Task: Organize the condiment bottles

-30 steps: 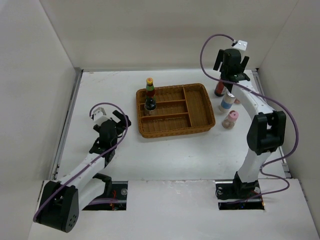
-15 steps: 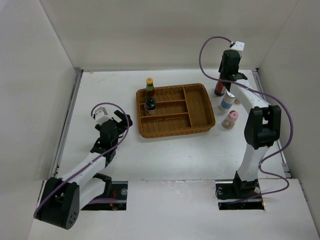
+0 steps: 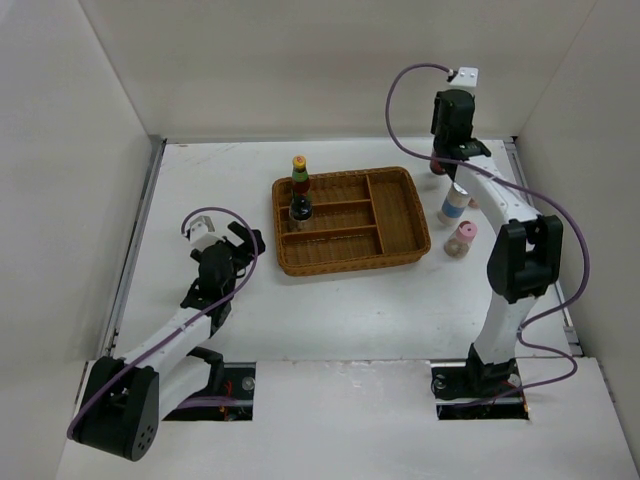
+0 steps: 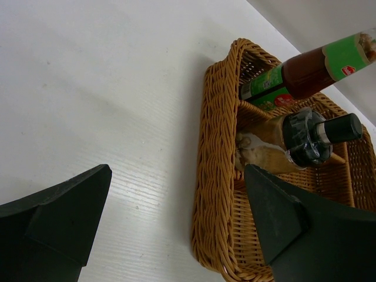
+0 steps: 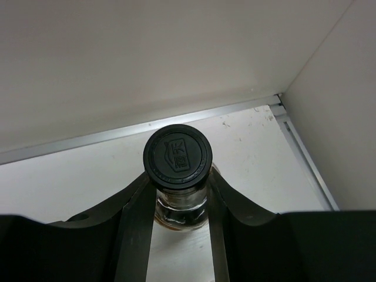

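Note:
My right gripper (image 5: 178, 191) is shut on the glass neck of the tall dark-sauce bottle (image 5: 178, 155), just under its black cap. In the top view this gripper (image 3: 450, 150) stands at the back right, and it hides most of the bottle. A yellow-red-capped bottle (image 3: 299, 172) and a small black-capped bottle (image 3: 300, 207) stand in the left end of the wicker tray (image 3: 350, 265). The blue-label jar (image 3: 453, 205) and the pink-capped shaker (image 3: 461, 240) stand right of the tray. My left gripper (image 3: 245, 243) is open and holds nothing, just left of the tray.
The left wrist view shows the tray's near corner (image 4: 214, 176) between my left gripper's (image 4: 176, 176) open fingers, with both bottles (image 4: 299, 138) behind it. White walls close in the table at the back and at the right, near my right gripper.
My right gripper has turned and closed from wide open onto the dark-sauce bottle's neck. The left arm has hardly moved.

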Controlling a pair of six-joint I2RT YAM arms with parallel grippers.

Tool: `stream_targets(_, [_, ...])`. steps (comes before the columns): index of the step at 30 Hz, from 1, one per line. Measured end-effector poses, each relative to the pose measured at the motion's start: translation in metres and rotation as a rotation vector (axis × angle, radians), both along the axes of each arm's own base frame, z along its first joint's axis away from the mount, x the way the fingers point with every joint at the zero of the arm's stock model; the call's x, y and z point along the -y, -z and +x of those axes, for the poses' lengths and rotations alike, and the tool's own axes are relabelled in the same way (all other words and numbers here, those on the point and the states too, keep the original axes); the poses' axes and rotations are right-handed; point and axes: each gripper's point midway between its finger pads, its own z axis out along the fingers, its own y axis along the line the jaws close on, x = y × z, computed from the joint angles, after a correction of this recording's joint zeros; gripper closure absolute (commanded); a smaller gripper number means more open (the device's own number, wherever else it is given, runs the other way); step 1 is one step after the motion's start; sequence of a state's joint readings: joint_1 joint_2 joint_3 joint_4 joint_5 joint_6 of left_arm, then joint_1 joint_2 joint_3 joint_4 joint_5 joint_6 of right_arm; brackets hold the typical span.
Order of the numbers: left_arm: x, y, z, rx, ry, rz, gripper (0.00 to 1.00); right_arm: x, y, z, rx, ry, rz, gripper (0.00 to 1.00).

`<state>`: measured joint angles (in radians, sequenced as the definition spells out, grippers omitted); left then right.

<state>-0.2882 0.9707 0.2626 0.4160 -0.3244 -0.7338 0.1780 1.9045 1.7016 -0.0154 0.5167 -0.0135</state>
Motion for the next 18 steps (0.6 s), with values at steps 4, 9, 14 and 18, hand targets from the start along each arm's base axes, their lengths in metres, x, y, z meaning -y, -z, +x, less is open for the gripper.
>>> stream_targets(4, [0.0,0.0,0.0,0.0,0.001,0.0,0.0,-0.03,-0.023,-0.009,0.039,-0.059,-0.005,0.82])
stream_targets(9, [0.0,0.001,0.0,-0.002,0.001,-0.001,0.0,-0.07,-0.054,-0.021,0.114,-0.133,0.015,0.82])
stream_targets(14, [-0.001,0.001,0.0,-0.001,-0.002,-0.001,0.0,-0.102,-0.069,-0.037,0.154,-0.196,0.032,0.82])
stream_targets(18, [0.0,0.001,0.0,-0.001,0.005,-0.004,0.0,-0.118,-0.058,-0.044,0.15,-0.228,0.04,0.81])
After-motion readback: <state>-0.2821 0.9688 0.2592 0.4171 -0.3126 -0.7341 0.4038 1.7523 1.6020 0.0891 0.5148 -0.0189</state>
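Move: My right hand already grips the black-capped, red-labelled bottle by its neck, clear of the table. The tray's empty right-hand compartment lies about 12 cm to its left, 9 cm back and some 25 cm below. The blue-label jar stands roughly 10 cm back and about 1 cm to the right; the purple-lid jar 4 cm back and 12 cm right; the pink-lid jar 20 cm back, 1 cm right. From my left hand that compartment is about 15 cm ahead and 48 cm right. I swing my right hand left by about 12 cm, keeping my grip on the bottle's neck. I lift it some 7 cm on the way and draw it back a little over 4 cm, then just start to sink above the tray's right-hand compartment. My wrist turns counter-clockwise about 13 degrees and tips slightly up. ##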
